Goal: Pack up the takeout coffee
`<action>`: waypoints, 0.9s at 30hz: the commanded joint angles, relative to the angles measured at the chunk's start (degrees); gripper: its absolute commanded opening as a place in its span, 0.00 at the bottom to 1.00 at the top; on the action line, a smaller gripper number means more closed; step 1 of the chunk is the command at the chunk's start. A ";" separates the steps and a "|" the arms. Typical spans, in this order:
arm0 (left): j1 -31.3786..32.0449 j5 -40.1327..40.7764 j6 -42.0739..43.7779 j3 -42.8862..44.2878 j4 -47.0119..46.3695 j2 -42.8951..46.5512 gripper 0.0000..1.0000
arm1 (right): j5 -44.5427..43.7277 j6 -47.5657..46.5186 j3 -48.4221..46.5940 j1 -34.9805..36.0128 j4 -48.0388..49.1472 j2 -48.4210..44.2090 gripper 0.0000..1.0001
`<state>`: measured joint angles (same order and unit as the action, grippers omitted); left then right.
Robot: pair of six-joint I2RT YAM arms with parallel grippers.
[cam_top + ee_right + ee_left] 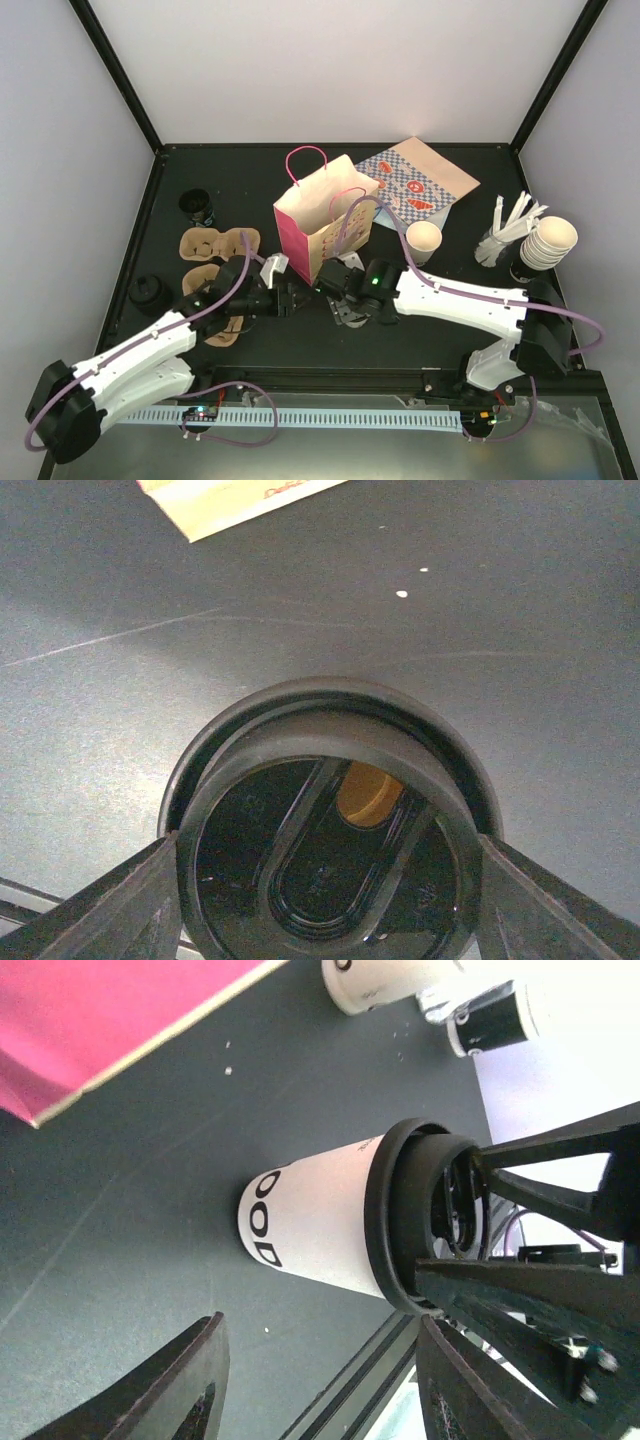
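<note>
The takeout coffee [320, 1225] is a white paper cup with dark print and a black lid [330, 820]; a cream patch shows through the lid's sip hole. My right gripper [325, 880] is shut on the lid's rim, one finger on each side. My left gripper [320, 1380] is open just beside the cup, with both fingers [190, 1390] apart from it. From above, the two grippers, left [290, 298] and right [335, 285], meet in front of the pink bag [320, 215] and hide the cup. The bag stands upright and open.
A lone open paper cup [424, 240] stands right of the bag. A flat patterned bag [420, 185] lies behind it. Stacked cream cups [550, 240] and stirrers [505, 235] are far right. A cardboard carrier [215, 250], a small black cup [197, 205] and a black lid [147, 292] are on the left.
</note>
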<state>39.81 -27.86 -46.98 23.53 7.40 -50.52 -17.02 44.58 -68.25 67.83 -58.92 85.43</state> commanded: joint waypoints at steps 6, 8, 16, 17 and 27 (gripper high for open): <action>0.01 9.01 6.94 7.87 13.63 6.53 0.55 | -3.90 -2.26 2.34 -2.86 -1.31 -6.79 0.71; 0.04 9.90 7.42 8.78 14.80 7.08 0.55 | -3.89 -2.74 3.02 -3.47 -1.19 -7.54 0.71; -0.03 12.96 9.01 12.26 19.27 8.17 0.55 | -2.97 -4.43 5.24 -4.55 -0.27 -8.59 0.72; -0.08 13.60 9.28 12.72 19.87 8.42 0.55 | -2.87 -4.57 5.43 -4.67 -0.17 -8.64 0.71; -1.46 20.45 11.80 19.64 27.50 11.36 0.57 | -2.84 -6.67 5.57 -7.39 -1.22 -12.35 0.71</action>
<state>39.57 -11.57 -37.69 37.12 29.67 -40.01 -18.96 39.44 -62.30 61.78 -59.61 75.92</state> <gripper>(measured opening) 0.571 0.743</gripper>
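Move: The open paper cup stands about 15 cm to the right of the right hand, which already holds the lidded cup, and some 13 cm ahead, its middle roughly 6 cm lower. The paper bag is about 5 cm left of that hand and 16 cm ahead, near its height. From the left hand, the open cup is some 26 cm right and 11 cm ahead; the held cup is about 11 cm right, 2 cm back and 5 cm lower. The lidded cup, still gripped around its black lid by the right hand, is carried about 5 cm to the right and slightly forward, towards the open cup, rising about 2 cm early on and then sinking back a little. Meanwhile the empty left hand backs away from it, some 7 cm up and 4.5 cm left, fingers staying half open and tipping upward about 15 degrees. ##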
